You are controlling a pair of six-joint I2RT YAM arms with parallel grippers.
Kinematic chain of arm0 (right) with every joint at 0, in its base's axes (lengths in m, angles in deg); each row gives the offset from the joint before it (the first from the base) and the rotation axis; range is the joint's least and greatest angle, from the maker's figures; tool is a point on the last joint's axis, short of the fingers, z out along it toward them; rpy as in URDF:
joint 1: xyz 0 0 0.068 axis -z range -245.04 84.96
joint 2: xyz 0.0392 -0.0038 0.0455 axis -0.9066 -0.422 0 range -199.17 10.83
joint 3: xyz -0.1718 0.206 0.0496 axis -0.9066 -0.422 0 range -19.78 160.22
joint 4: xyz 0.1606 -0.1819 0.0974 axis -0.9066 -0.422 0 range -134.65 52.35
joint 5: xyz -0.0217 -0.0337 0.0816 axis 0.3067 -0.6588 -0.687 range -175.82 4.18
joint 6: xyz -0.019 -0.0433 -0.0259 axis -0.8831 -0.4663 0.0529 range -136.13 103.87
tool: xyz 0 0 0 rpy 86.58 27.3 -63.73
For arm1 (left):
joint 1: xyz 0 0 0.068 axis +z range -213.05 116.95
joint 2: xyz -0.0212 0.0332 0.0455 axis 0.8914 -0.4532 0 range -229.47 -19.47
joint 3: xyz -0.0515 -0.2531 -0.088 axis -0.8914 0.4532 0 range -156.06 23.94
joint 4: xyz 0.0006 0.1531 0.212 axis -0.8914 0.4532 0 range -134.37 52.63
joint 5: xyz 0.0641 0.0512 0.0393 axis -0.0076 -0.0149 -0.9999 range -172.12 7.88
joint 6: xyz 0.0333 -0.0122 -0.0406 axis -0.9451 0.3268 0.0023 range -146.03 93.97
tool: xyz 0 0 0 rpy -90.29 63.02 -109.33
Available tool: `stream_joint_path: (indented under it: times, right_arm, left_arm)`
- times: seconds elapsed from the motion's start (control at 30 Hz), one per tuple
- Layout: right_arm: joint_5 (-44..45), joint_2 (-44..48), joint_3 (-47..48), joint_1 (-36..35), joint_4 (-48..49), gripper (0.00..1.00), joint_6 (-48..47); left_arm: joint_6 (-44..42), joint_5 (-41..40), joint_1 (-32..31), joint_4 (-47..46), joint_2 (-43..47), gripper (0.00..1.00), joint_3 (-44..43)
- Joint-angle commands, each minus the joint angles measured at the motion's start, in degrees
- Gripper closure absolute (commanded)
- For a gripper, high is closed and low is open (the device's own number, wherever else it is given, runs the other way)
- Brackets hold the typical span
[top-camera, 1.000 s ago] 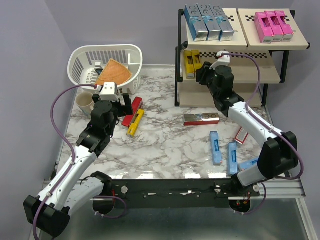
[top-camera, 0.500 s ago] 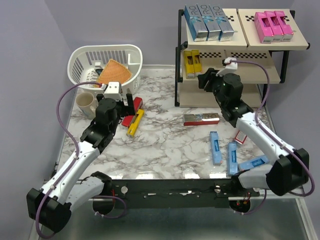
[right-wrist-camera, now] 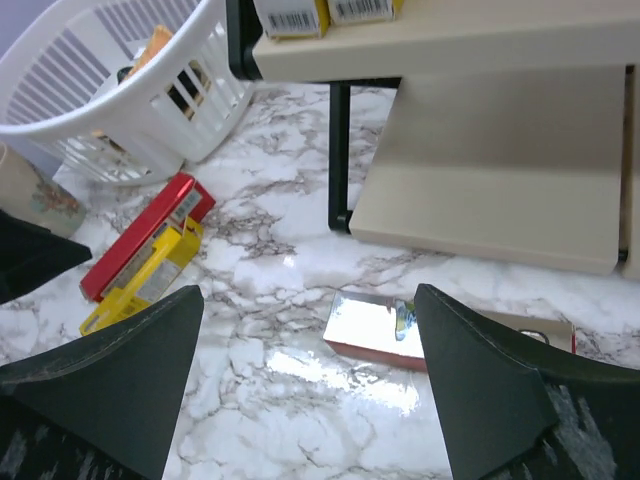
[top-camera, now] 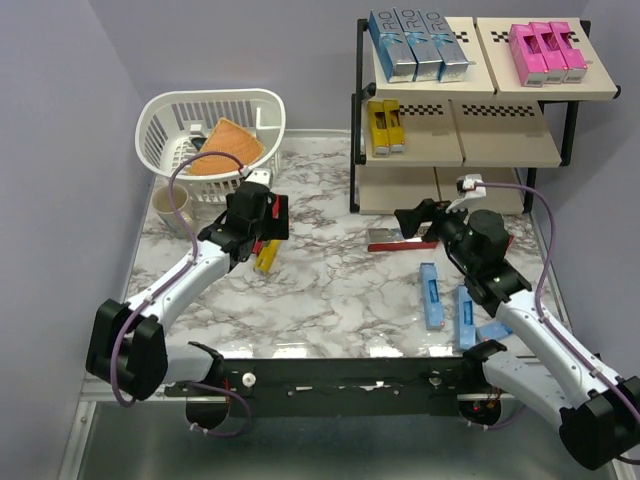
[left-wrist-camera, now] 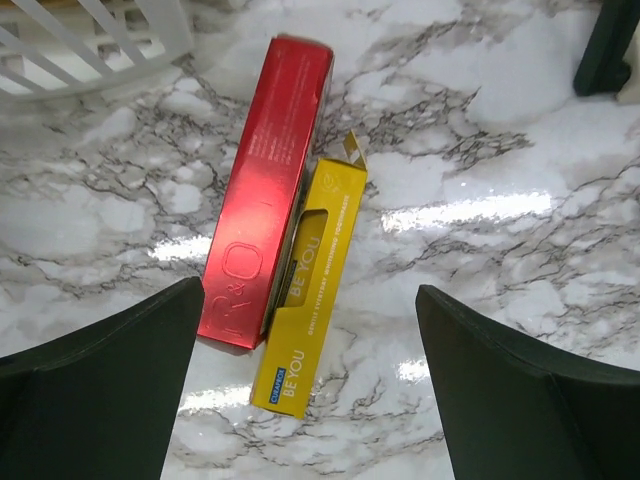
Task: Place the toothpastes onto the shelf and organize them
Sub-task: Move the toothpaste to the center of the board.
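Note:
The shelf (top-camera: 505, 150) stands at the back right, with three silver-blue toothpastes (top-camera: 418, 45) and three pink ones (top-camera: 546, 52) on its top tier and two yellow ones (top-camera: 385, 125) on the middle tier. My left gripper (top-camera: 262, 222) hangs open over a red carton (left-wrist-camera: 268, 190) and a yellow carton (left-wrist-camera: 310, 275) lying side by side on the table. My right gripper (top-camera: 415, 218) is open and empty above a shiny silver carton (right-wrist-camera: 375, 325) in front of the shelf. Three light blue cartons (top-camera: 430, 296) lie near the right arm.
A white basket (top-camera: 200, 110) holding an orange object (top-camera: 228, 145) sits at the back left, with a mug (top-camera: 170, 205) beside it. The shelf's black leg (right-wrist-camera: 338, 150) stands just behind the silver carton.
My right gripper opened, drew back from the shelf's middle tier and came down over the silver carton. My left arm swung right, over the red and yellow cartons.

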Motion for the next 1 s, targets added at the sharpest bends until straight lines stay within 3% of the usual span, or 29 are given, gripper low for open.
stream_joint_path:
  times: [0.0, 0.3, 0.6, 0.97]
  right_arm:
    - [-4.88, 4.61, -5.33, 0.09, -0.77, 0.05, 0.5]
    - [-9.46, 5.76, -12.11, 0.09, 4.77, 0.05, 1.21]
    - [-9.11, 5.85, -14.4, 0.09, 7.58, 0.05, 1.73]
    - [-11.65, 4.26, -15.36, 0.09, 10.48, 0.06, 1.65]
  left_arm:
    - [4.47, 0.76, -0.21, 9.9, -4.93, 0.01, -2.0]
    - [9.31, -0.04, -0.21, 11.93, -8.8, 0.01, 1.26]
    - [14.31, 7.17, -1.61, 12.81, -14.26, 0.01, 1.61]
    - [24.86, 9.8, -14.43, 4.03, -15.04, 0.01, -2.86]
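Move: The left hand, open and empty, has the yellow toothpaste almost beneath it: about 12 cm down, 3 cm back and 2 cm left. Along its left side lies the red toothpaste, about 2 cm ahead of the hand and 4 cm left. The mug stands some 22 cm left and 3 cm ahead, the basket roughly 17 cm ahead and 15 cm left. From the right hand the yellow toothpaste lies about 27 cm left, 2 cm back and 21 cm lower. Down and back first, the left hand sinks nearly 12 cm while its wrist tips some 30 degrees steeper, to the near end of the yellow toothpaste. It then sweeps about 6 cm right and a little back, low down, fingers wide open, the left finger pushing that end away from the red toothpaste. The right hand sinks about 6 cm and draws back 3–4 cm from the shelf, then waits open. ##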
